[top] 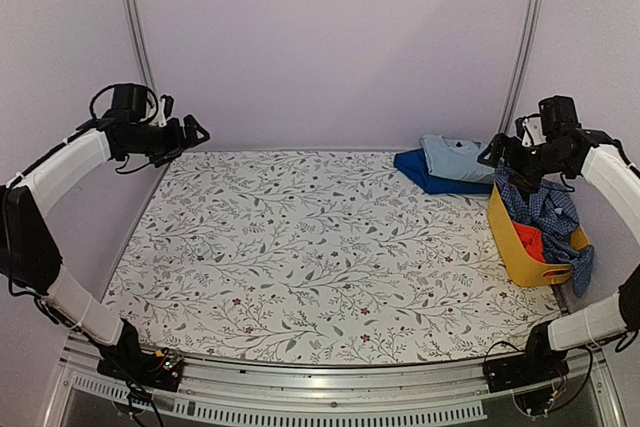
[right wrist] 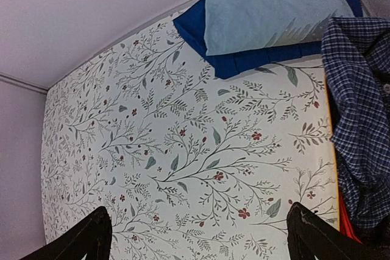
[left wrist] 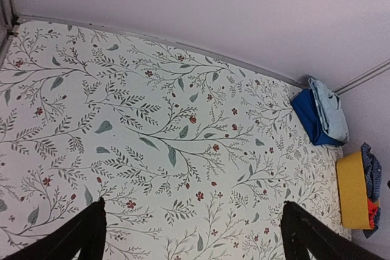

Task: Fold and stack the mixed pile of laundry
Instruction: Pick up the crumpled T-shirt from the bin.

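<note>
The mixed laundry pile lies in a yellow basket [top: 518,249] at the table's right edge. A blue small-check shirt [top: 548,209] spills over its rim, and a red-orange cloth [top: 530,241] shows beneath it. My right gripper [top: 500,153] hangs open just above the basket's far end with nothing between its fingers. In the right wrist view the checked shirt [right wrist: 359,120] fills the right side, beside my open gripper [right wrist: 198,210]. My left gripper [top: 196,133] is raised at the far left, open and empty. The left wrist view shows that gripper [left wrist: 192,205] over bare tablecloth.
A folded light blue shirt [top: 452,157] rests on a folded dark blue garment [top: 422,173] at the back right, next to the basket. The floral tablecloth [top: 300,247] covers the table. Walls and metal posts close in the back and sides.
</note>
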Available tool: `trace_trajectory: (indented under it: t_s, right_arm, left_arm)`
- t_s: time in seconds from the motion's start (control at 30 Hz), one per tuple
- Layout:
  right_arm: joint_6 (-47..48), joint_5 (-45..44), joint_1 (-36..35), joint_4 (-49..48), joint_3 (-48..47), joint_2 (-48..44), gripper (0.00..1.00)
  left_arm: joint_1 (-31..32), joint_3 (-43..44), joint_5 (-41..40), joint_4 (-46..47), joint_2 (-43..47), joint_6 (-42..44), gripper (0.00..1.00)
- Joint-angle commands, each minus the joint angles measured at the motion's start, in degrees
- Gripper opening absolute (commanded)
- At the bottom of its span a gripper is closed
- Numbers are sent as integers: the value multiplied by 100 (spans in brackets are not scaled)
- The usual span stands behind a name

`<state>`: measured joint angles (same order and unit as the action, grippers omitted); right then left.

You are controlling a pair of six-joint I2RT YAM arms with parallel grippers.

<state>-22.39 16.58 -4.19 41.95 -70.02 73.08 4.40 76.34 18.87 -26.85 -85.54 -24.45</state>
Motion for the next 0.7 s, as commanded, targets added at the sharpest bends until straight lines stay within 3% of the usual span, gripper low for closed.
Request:
trace_trajectory:
  t_s: [0.0, 0.3, 0.67]
  right_arm:
    - [-55, -564, 814, 457, -367, 189, 99]
    - [65, -1610, 1286, 742, -880, 1001, 99]
    - [520, -3700, 1506, 1296, -1484, 2457, 99]
  left_arm:
    - [-110, 193, -13, -540, -164, 203, 100]
    - [-316, 32, 736, -352, -382, 126, 100]
    - [-317, -22, 464, -431, -398, 199, 100]
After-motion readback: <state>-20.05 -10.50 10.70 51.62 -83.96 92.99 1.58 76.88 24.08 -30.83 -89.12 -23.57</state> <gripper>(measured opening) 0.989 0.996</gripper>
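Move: The crumpled T-shirt lies in the yellow bin, about 22 cm to the right hand's right, roughly level with it fore and aft and some 13 cm below. The red cloth in the bin is about 10 cm back, 15 cm right. The folded light-blue shirt lies about 18 cm straight ahead, 21 cm lower. From the left hand, the crumpled T-shirt is some 110 cm right and 8 cm back. The open right hand sweeps about 18 cm right, sinking towards the crumpled T-shirt, turning some 30 degrees clockwise. ##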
